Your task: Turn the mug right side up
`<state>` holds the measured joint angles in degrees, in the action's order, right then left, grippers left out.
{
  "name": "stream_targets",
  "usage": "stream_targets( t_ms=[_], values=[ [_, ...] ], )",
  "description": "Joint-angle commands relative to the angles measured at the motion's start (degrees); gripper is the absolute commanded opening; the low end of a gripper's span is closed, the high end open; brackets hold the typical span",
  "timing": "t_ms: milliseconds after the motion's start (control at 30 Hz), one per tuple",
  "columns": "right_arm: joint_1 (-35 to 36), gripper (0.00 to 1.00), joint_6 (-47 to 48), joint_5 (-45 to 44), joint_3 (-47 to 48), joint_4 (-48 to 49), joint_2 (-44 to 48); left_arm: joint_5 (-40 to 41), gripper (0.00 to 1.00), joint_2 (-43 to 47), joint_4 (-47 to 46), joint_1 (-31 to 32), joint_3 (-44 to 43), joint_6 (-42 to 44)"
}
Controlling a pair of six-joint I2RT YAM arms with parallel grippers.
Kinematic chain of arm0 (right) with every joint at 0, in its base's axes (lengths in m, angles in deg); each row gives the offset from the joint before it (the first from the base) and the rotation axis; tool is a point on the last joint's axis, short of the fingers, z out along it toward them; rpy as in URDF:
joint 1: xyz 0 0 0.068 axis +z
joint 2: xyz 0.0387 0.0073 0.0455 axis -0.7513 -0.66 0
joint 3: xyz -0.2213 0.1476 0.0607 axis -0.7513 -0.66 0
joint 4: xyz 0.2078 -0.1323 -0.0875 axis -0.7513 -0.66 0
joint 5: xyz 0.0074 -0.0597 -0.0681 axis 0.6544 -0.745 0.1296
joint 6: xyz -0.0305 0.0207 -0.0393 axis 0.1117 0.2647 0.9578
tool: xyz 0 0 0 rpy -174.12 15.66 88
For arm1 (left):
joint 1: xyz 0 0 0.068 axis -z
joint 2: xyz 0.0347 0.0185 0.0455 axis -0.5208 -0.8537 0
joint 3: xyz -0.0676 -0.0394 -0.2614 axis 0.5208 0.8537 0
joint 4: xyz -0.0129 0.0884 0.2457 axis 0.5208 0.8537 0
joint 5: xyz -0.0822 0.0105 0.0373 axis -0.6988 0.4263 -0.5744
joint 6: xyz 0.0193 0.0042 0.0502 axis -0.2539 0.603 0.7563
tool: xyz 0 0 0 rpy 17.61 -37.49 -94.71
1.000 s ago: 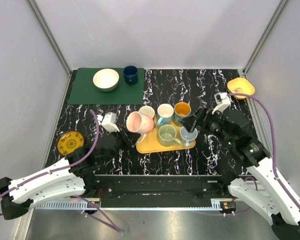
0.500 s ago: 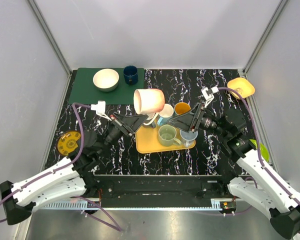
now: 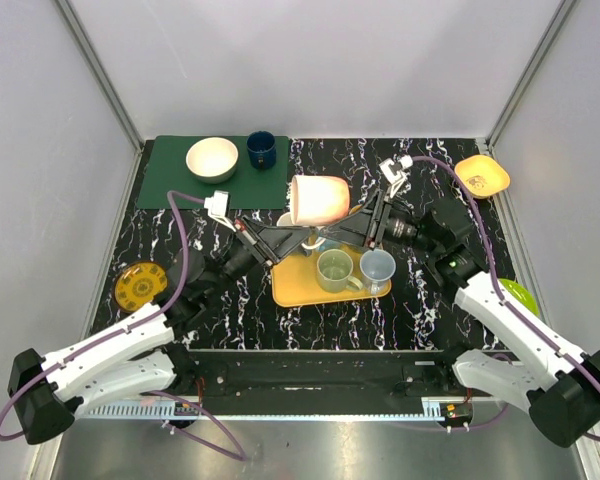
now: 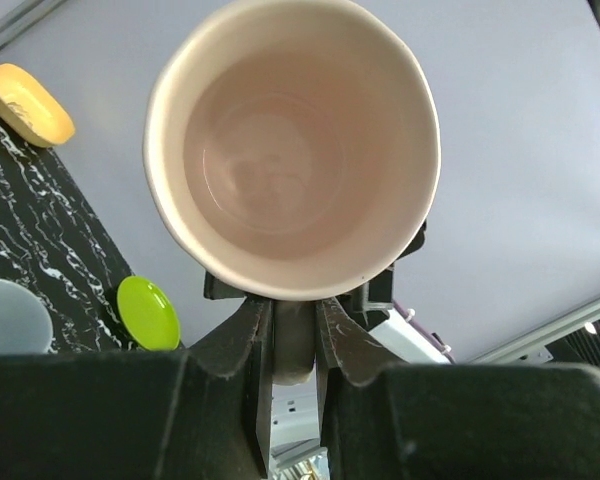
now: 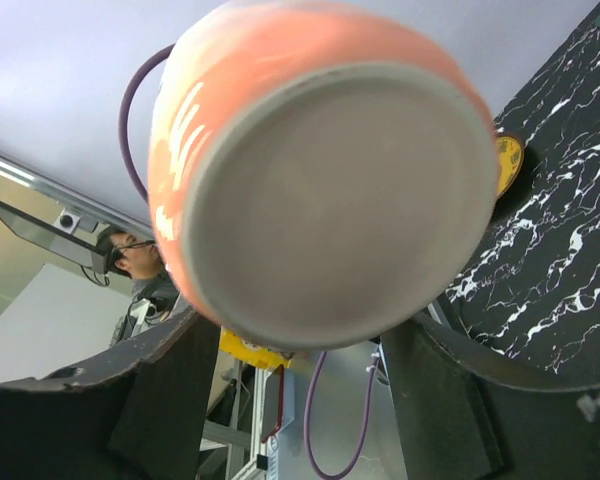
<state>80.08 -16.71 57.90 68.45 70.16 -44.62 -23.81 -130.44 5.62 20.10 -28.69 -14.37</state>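
Note:
The pink mug (image 3: 320, 200) hangs in the air above the yellow tray (image 3: 298, 291), lying on its side. My left gripper (image 3: 302, 232) is shut on its handle (image 4: 293, 345). In the left wrist view the mug (image 4: 290, 150) shows its empty mouth, with my left gripper (image 4: 293, 312) just below the rim. My right gripper (image 3: 348, 218) faces the mug from the right. In the right wrist view the grey base of the mug (image 5: 330, 190) fills the frame. My right gripper (image 5: 302, 335) stands open there, one finger on each side of the base.
The tray holds a green mug (image 3: 333, 270), a blue-grey mug (image 3: 377, 265) and others partly hidden. A white bowl (image 3: 212, 158) and a dark blue cup (image 3: 261, 149) sit on a green mat (image 3: 170, 182). An orange bowl (image 3: 482, 175), yellow disc (image 3: 140, 285) and green plate (image 3: 518, 296) lie around.
My left gripper has lifted the pink mug off the tray, up and to the right. The right gripper has moved in to the mug's base, and its jaws have narrowed.

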Motion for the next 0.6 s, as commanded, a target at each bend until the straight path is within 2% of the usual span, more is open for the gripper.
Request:
stream_targets(
  t_ms=[0, 33, 167, 433, 567],
  values=[
    [0.35, 0.67, 0.25, 1.82, 3.74, 4.69, -1.68, -4.92, 0.0, 0.9, -12.4, 0.11, -1.61, -2.57],
    [0.35, 0.62, -0.02, 2.08, 3.74, 5.31, -2.46, -5.27, 0.0, 0.81, -12.41, 0.11, -1.87, -2.83],
    [0.35, 0.54, -1.6, 2.96, 4.08, 8.65, -4.05, -7.99, 0.0, -0.42, -13.37, 0.11, -2.13, -3.89],
    [0.35, 0.45, -4.32, 4.28, 6.11, 13.39, -6.77, -8.96, 0.0, -2.0, -13.99, 0.37, -0.91, -5.21],
    [0.35, 0.37, -5.38, 4.72, 6.63, 14.1, -7.92, -9.05, 0.0, -2.62, -13.38, 0.63, -0.91, -4.95]
  ],
)
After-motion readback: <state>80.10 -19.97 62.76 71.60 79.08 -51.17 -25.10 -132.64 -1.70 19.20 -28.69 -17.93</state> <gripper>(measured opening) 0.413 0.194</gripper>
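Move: Pinched by its handle in the left gripper, the pink mug lies on its side in the air, mouth to the left. Its body is about 5 cm ahead, 2 cm right and 3 cm above the left hand. From the right hand, the handle is some 3 cm left, level with it, and the mug body about 5 cm ahead, 1 cm left, 3 cm above. The green mug sits roughly 3 cm ahead, 4 cm right and 25 cm below that hand. Closing in from the right, the half-open right gripper eases about 1.5 cm left towards the mug's handle, rising as much, and narrows its fingers plainly without shutting them; contact there can't be made out. The left hand keeps its pinch on the handle and lifts it some 2 cm, its fingertips tilting up about 5 degrees. ##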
